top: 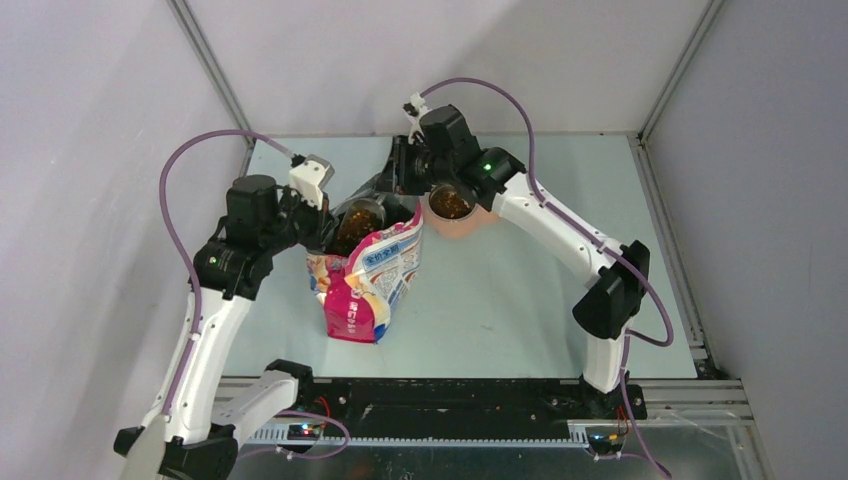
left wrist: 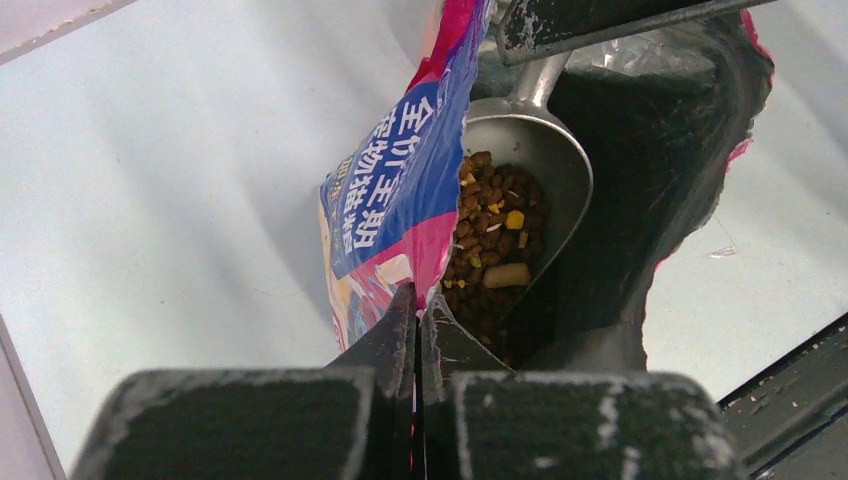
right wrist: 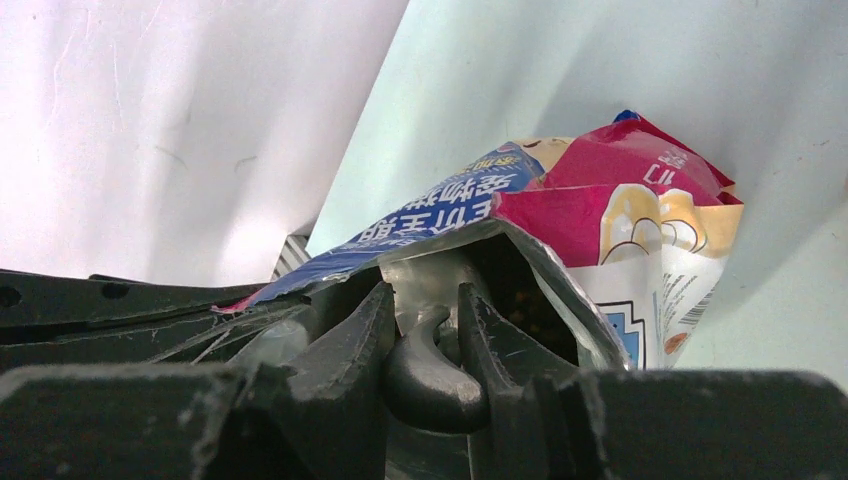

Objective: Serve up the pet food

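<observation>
The pink-white-blue bag (top: 372, 285) stands open left of the table's middle. My left gripper (top: 322, 230) is shut on the bag's rim, pinching it between the fingertips in the left wrist view (left wrist: 418, 305). The grey metal scoop (left wrist: 545, 165) lies inside the bag's mouth, loaded with dark-brown pet food (left wrist: 495, 235). It also shows from above (top: 357, 222). My right gripper (top: 402, 185) is shut on the scoop's handle (right wrist: 435, 375), just behind the bag (right wrist: 640, 215). More pet food (top: 450, 203) lies in a pink bowl (top: 472, 224) right of the bag.
The pink bowl sits under my right wrist, close to the bag's right side. White walls close in the back and both sides. A black rail (top: 450, 395) runs along the near edge.
</observation>
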### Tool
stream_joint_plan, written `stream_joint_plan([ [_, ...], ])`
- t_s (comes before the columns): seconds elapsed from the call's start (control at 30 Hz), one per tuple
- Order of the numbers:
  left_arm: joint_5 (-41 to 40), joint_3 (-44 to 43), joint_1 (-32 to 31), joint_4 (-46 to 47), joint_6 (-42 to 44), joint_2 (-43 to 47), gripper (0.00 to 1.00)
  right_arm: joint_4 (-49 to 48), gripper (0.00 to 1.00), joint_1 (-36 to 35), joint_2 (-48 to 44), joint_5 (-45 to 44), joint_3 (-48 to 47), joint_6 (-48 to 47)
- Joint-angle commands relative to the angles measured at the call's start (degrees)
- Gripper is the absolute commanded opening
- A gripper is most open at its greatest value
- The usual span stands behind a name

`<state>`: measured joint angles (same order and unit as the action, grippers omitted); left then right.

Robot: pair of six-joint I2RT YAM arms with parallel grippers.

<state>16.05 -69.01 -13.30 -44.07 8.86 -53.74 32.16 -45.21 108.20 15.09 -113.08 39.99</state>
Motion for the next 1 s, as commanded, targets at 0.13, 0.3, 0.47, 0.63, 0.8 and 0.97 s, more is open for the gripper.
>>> stream_joint_plan([
  [0.13, 1.11, -1.81, 0.12, 1.42, -0.72, 1.31, 0.0, -5.77, 0.0, 2.1, -3.25, 4.97, 1.95, 5.36],
  [0.3, -0.47, -2.05, 0.11, -0.6, 1.8, 0.85, 0.0, -9.86, 0.0, 6.68, -5.08, 13.6, 8.5, 10.91],
  [0.47, -2.9, -2.62, 0.05, -2.85, 6.64, -0.11, 0.0, -13.03, 0.0, 11.04, -6.21, 22.59, 13.36, 17.11],
  [0.63, -5.7, -1.66, 0.12, -3.27, 10.98, -0.24, 0.0, -16.41, 0.0, 15.27, -6.33, 26.4, 16.93, 23.31],
  [0.8, -4.56, -2.49, 0.12, -4.26, 11.74, -1.11, 0.0, -22.02, 0.0, 18.15, -7.15, 27.01, 19.58, 29.94],
  [0.97, -4.23, -3.03, 0.11, -5.75, 15.5, -2.64, 0.0, -21.73, 0.0, 21.02, -7.09, 26.78, 20.1, 30.62],
])
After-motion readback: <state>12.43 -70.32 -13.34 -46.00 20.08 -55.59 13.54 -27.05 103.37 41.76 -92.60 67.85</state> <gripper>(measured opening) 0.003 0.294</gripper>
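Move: The near pet bowl lies about 15 cm to the right of the scoop-holding right hand, 13 cm ahead and some 22 cm below; the far bowl is another 10 cm right and 10 cm farther out. The food bag's middle is roughly 8 cm back, 4 cm left and 12 cm down. From the left hand, that near bowl is about 27 cm right, 20 cm ahead and 22 cm lower. Still gripping the scoop's handle, the right hand draws the loaded scoop about 8 cm right and 4 cm forward towards the near bowl, dipping some 2 cm on the way and rolling around 35 degrees, forward side down. The left hand keeps the bag's rim pinched shut-fingered, easing under 2 cm left and tilting about 10 degrees. ##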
